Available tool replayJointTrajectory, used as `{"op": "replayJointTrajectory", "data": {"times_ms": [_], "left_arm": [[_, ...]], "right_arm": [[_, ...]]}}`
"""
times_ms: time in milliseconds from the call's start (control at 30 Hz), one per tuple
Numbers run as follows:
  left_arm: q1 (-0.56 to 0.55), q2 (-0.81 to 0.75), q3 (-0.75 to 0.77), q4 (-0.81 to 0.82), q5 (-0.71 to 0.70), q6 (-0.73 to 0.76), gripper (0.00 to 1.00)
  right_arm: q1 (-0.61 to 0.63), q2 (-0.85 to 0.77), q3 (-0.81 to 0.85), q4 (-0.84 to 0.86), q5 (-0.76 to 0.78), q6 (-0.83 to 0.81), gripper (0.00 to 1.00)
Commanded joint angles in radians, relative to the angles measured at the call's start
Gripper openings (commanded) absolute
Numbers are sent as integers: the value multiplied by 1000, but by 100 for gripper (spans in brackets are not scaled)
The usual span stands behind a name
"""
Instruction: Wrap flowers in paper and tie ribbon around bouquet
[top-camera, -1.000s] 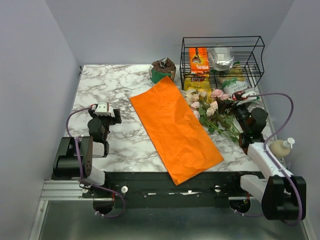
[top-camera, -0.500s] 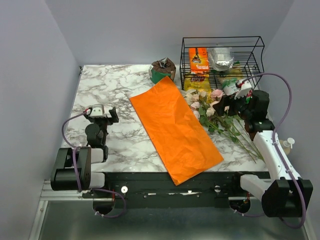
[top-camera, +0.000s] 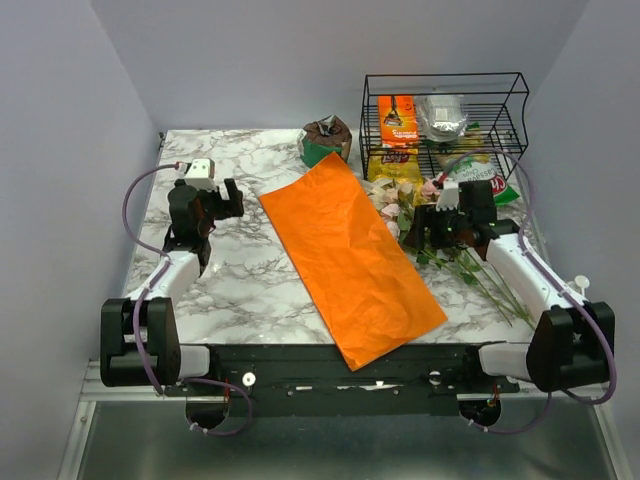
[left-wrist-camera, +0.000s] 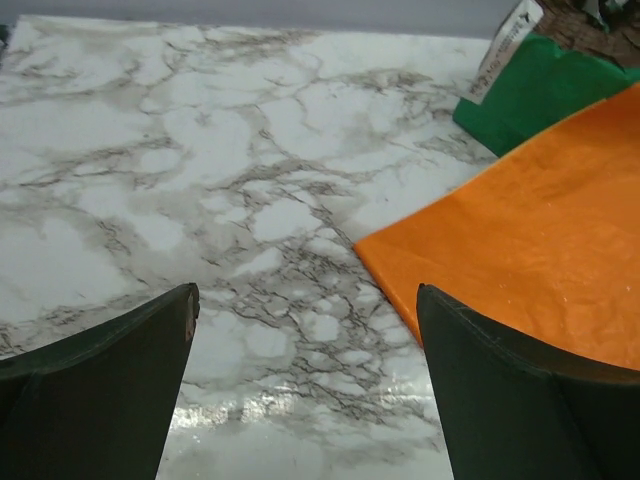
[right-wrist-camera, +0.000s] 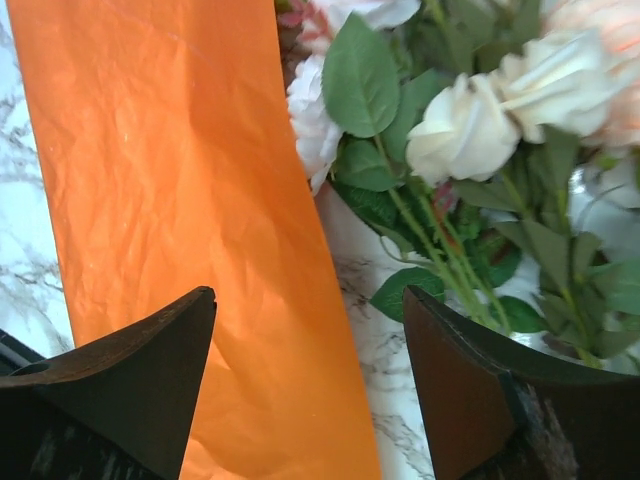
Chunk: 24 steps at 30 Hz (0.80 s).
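Note:
The orange paper (top-camera: 350, 255) lies flat and slanted across the middle of the marble table. The flowers (top-camera: 402, 203), pale pink and cream roses with long green stems, lie bare on the table just right of it. My right gripper (top-camera: 425, 226) hovers over the leaves beside the paper's right edge. It is open, with the paper (right-wrist-camera: 170, 180) and the roses (right-wrist-camera: 465, 130) below its fingers (right-wrist-camera: 310, 292) and nothing between them. My left gripper (top-camera: 225, 200) is wide open above bare marble, left of the paper's far corner (left-wrist-camera: 540, 220). Its jaws (left-wrist-camera: 308, 292) are empty. The ribbon is out of view.
A black wire basket (top-camera: 445, 120) at the back right holds snack packets, with more bags lying in front of it. A green and brown packet (top-camera: 325, 140) sits at the paper's far end (left-wrist-camera: 540, 90). Grey walls close in on three sides.
My right arm came down and moved left and toward the front above the flowers, its jaws narrowing a little. My left arm reached farther back and up, toward the paper's far corner.

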Motion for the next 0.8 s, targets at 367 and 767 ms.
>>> {"op": "replayJointTrajectory", "data": {"times_ms": [367,767], "left_arm": [[-9,-144,349,-871,169,187,99],[-7,-179,412,-1043,257,276,90]], "right_arm": [[85,276,28,-42,-4,39,70],[144,314,38,1,-87,90,6]]}}
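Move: The stretch of the paper's right edge that the right hand goes for lies some 9 cm below it, about 3 cm back and 3 cm to its left. From that hand the flower heads are around 12 cm ahead, neither left nor right, and the stems about 5 cm back and 12 cm to its right, both down on the table. From the left hand, that edge is roughly 44 cm to the right, 12 cm back and 14 cm below. The right hand drops about 9 cm beside the flowers to the paper's right edge, tipping its fingers some 20 degrees more steeply down, then slides left about 4 cm and slightly back as the fingers close from wide open to nearly shut and pinch the edge. The left hand, empty and open, draws back about 8 cm over the table, a little to the right, dipping briefly before ending higher, while it tips down and turns clockwise. ##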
